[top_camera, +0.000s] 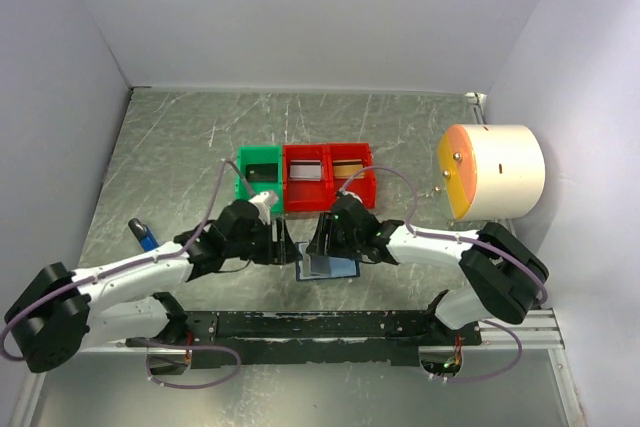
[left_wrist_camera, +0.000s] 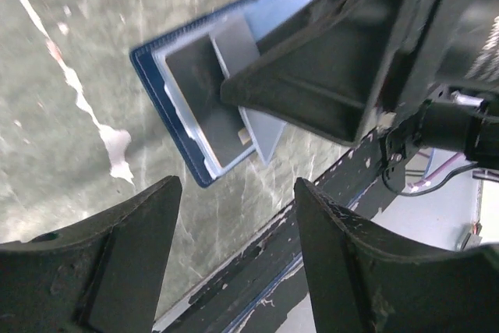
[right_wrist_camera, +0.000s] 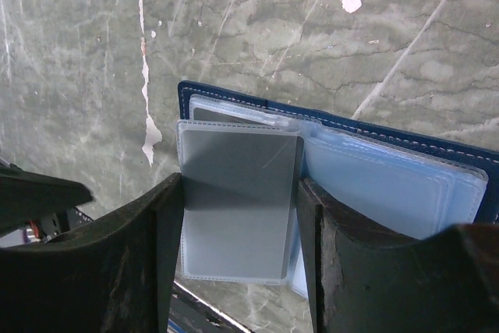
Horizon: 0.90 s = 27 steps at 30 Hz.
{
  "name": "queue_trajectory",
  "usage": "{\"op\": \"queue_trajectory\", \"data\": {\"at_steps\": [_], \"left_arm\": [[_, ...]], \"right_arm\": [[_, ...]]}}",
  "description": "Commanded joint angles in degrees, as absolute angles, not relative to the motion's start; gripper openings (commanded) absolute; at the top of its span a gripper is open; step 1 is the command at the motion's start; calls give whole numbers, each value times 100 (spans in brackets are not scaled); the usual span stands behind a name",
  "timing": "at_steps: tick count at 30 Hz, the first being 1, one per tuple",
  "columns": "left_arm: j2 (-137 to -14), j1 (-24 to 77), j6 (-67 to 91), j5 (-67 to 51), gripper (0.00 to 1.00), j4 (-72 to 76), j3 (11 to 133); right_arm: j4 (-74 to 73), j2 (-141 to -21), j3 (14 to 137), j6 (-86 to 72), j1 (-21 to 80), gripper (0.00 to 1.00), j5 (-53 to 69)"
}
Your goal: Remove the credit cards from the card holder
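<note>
The navy card holder [top_camera: 330, 269] lies open on the table between both arms. Its clear pockets [right_wrist_camera: 390, 181] fan out over the blue cover [left_wrist_camera: 150, 64]. One pocket stands up with a grey credit card [right_wrist_camera: 238, 161] inside it, and my right gripper [right_wrist_camera: 239, 185] is shut on that pocket's two side edges. In the left wrist view the same grey card [left_wrist_camera: 195, 76] shows under the right gripper's finger [left_wrist_camera: 312, 76]. My left gripper [left_wrist_camera: 238, 185] hangs open just beside the holder, over the table, with nothing between its fingers.
A green bin [top_camera: 259, 175] and two joined red bins [top_camera: 330, 175] stand behind the holder, each with a card lying in it. A white cylinder with an orange face [top_camera: 490, 172] sits at the right. A small blue tag [top_camera: 143, 234] lies left. A black rail [top_camera: 320, 325] runs along the near edge.
</note>
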<state>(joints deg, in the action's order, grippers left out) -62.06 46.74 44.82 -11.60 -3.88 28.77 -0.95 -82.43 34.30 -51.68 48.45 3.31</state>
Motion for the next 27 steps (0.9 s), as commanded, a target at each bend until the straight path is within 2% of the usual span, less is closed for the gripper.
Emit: {"op": "queue_trajectory", "data": {"at_steps": [1, 14, 24, 27], "left_arm": [[-6475, 5188, 5094, -530, 71, 495, 2658], [-7629, 5737, 5636, -400, 64, 1896, 2527], [-8232, 5904, 5818, -240, 46, 2291, 2718], [-8327, 5913, 5832, -283, 38, 2351, 2775]], "right_arm": [[-248, -8380, 3313, -5193, 4800, 46, 278], [-293, -8311, 3224, -5261, 4805, 47, 312], [-303, -8315, 3175, -5205, 4805, 47, 318], [-316, -8302, 3164, -5202, 4800, 47, 305]]}}
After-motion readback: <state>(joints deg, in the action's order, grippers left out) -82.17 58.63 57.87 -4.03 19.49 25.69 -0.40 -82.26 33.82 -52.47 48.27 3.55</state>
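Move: Roughly 7 cm to the left hand's right, level with it fore and aft and some 6 cm lower, is the raised card leaf of the open card holder. The holder itself lies beneath, its middle about 10 cm right of that hand, 2 cm back and 8 cm down. Beyond, the green bin stands about 18 cm ahead and 6 cm left. The right hand already has the leaf between its pads. Coming in from the leaf's left, the left hand dips and draws back about 2 cm first, then keeps going right and down, some 6 cm each way in all, towards the leaf's near end. Its fingers narrow from nearly three-quarters open to under half, ending around the near corner without shutting. The right hand stays put, still pinching the leaf by its edges. ##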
